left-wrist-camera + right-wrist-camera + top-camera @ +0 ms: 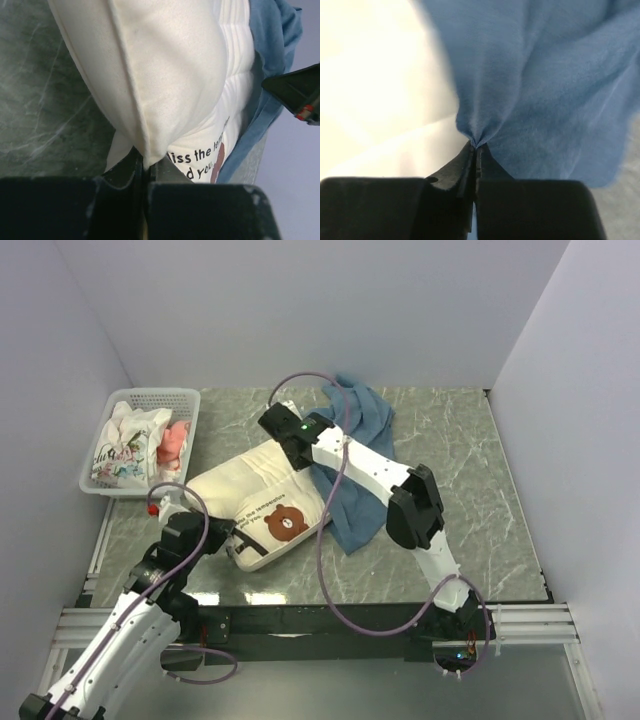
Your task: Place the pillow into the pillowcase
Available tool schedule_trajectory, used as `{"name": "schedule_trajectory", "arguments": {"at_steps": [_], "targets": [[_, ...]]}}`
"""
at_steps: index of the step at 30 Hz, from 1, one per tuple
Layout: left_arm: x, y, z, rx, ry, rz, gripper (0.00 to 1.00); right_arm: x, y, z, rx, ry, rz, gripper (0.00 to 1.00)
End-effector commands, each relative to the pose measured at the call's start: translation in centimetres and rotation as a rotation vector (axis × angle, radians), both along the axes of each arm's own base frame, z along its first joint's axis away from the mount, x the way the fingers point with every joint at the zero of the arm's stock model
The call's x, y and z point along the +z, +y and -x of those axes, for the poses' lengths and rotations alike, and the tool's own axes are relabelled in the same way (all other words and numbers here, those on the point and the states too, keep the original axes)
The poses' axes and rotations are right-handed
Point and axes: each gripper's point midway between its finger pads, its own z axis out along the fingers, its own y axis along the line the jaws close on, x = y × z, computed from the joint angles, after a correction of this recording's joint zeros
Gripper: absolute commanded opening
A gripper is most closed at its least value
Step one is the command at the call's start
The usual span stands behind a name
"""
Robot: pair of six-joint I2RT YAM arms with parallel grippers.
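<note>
The cream pillow (255,495) with a brown bear print lies in the middle of the table, its right side over the blue pillowcase (355,455). My left gripper (145,162) is shut on the pillow's near-left corner seam; the pillow (165,70) fills the left wrist view, with the pillowcase (272,60) behind it. My right gripper (476,147) is shut on a pinched fold of the pillowcase (545,85) right at the pillow's (375,85) far edge. From above, the right gripper (285,430) sits at the pillow's far right corner.
A white slatted basket (160,400) with white floral and pink cloths stands at the back left. Purple cables loop over the pillow and along the front edge. Grey walls enclose the marbled table (460,470) on three sides.
</note>
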Motion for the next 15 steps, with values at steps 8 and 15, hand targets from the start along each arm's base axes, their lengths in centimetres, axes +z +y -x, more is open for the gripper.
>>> {"name": "schedule_trajectory", "arguments": {"at_steps": [8, 15], "targets": [[27.7, -0.7, -3.1, -0.096, -0.601, -0.101, 0.01, 28.1, 11.9, 13.7, 0.514, -0.043, -0.905, 0.0], [41.5, -0.4, -0.6, -0.125, -0.873, -0.127, 0.01, 40.2, 9.1, 17.8, 0.657, -0.185, -1.228, 0.0]]}}
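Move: The left hand already pinches the pillow's near-left edge; the pillow's middle lies about 5 cm ahead of it, 6 cm to its right and some 5 cm below. The right hand is already shut on the pillowcase's edge, with the pillow's middle about 9 cm back, 8 cm left and 5 cm below it. The bulk of the pillowcase lies some 11 cm to the right hand's right, level with it fore and aft, roughly 8 cm lower. Hoist both grippers together and fast, about 30 cm up, keeping the left pinch on the pillow and the right one on the pillowcase edge. Let the left rise almost straight, tipping its fingers up some 35 degrees to near level; draw the right back and left as it climbs, towards the left hand, raising its left side about 50 degrees and turning counter-clockwise. ##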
